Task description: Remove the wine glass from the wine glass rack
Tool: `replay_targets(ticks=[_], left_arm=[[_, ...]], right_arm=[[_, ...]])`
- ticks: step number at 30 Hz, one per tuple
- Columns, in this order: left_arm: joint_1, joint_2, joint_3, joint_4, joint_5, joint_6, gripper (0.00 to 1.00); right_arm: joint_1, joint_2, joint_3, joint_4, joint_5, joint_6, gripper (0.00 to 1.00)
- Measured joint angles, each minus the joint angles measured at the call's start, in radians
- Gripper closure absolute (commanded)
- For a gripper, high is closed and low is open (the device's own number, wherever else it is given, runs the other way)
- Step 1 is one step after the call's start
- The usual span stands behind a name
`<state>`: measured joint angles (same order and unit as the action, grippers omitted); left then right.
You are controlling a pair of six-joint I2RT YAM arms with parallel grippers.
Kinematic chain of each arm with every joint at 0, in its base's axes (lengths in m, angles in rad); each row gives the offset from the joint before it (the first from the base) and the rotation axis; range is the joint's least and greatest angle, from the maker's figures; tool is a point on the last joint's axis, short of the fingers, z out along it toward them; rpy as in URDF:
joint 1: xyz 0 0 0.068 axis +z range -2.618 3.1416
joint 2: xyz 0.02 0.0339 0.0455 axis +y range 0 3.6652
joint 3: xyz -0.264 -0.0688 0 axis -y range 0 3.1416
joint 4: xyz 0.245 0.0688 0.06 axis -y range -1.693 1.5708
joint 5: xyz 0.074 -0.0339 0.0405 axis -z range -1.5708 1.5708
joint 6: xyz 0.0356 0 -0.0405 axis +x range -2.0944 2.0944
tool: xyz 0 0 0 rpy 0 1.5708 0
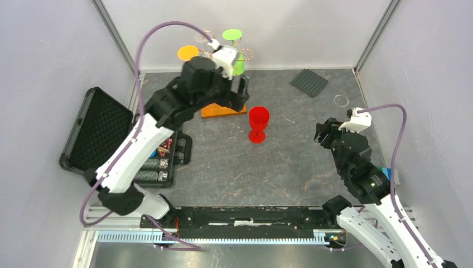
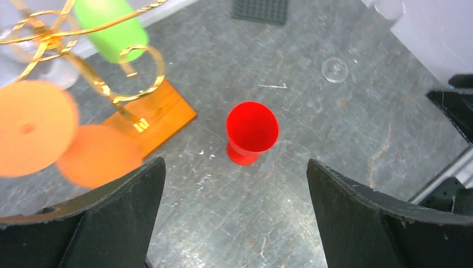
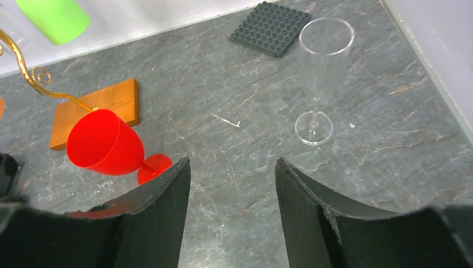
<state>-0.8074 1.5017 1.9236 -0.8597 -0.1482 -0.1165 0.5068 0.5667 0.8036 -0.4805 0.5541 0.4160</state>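
A red wine glass (image 1: 258,124) (image 2: 251,131) (image 3: 106,144) stands upright on the grey table, just right of the wine glass rack's wooden base (image 1: 223,110) (image 2: 162,111) (image 3: 95,109). The gold wine glass rack (image 1: 223,47) (image 2: 120,95) carries a green glass (image 1: 234,44) (image 2: 110,28) and an orange glass (image 1: 188,53) (image 2: 33,128) hanging upside down. My left gripper (image 1: 239,94) (image 2: 235,167) hovers above and behind the red glass, open wide and empty. My right gripper (image 1: 322,133) (image 3: 232,162) is held well above the table at the right, open and empty.
A clear flute (image 1: 341,100) (image 2: 334,70) (image 3: 321,72) stands at the right back. A dark grey studded plate (image 1: 308,82) (image 3: 270,28) lies behind it. An open black case (image 1: 95,128) with small items sits at the left. White walls close in three sides.
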Motion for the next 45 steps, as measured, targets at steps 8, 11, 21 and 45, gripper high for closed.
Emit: replay_targets(ticks=[8, 11, 21, 45], left_arm=[[0.313, -0.183, -0.23, 0.185, 0.13, -0.154, 0.02], [0.404, -0.193, -0.276, 0.229, 0.164, -0.228, 0.07], [0.64, -0.183, -0.422, 0.385, 0.365, -0.472, 0.28], [0.667, -0.153, -0.507, 0.504, 0.439, -0.561, 0.63]], right_arm=[[0.0, 0.029, -0.047, 0.045, -0.071, 0.051, 0.38], [0.0, 0.039, -0.059, 0.062, -0.089, 0.061, 0.38], [0.0, 0.043, -0.08, 0.083, -0.109, 0.071, 0.38], [0.0, 0.03, -0.087, 0.089, -0.109, 0.079, 0.38]])
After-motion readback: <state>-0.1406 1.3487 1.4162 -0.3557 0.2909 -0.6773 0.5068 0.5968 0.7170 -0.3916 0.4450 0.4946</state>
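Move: The orange glass hangs upside down on the rack. Its foot disc is about 14 cm ahead of the left hand, some 12 cm left and 5 cm lower. From that disc, the yellow glass's foot is roughly 7 cm farther out and 6 cm left, the rack's hub 5 cm farther out and 4 cm right. The red glass stands about 7 cm ahead, 7 cm right and 30 cm below the left hand. From the right hand the orange disc is some 21 cm ahead, 38 cm left, 6 cm higher. The left fingers come up close around the near rim of the orange glass's foot, one above and one beneath, touch not clear. The empty hand swings about 15 cm left and 10 cm forward, sinking some 4 cm late, while rolling left side down by roughly 40 degrees, turning counter-clockwise and closing to under half open. The right hand, still empty, eases 3 cm left and 3 cm down, then waits. ##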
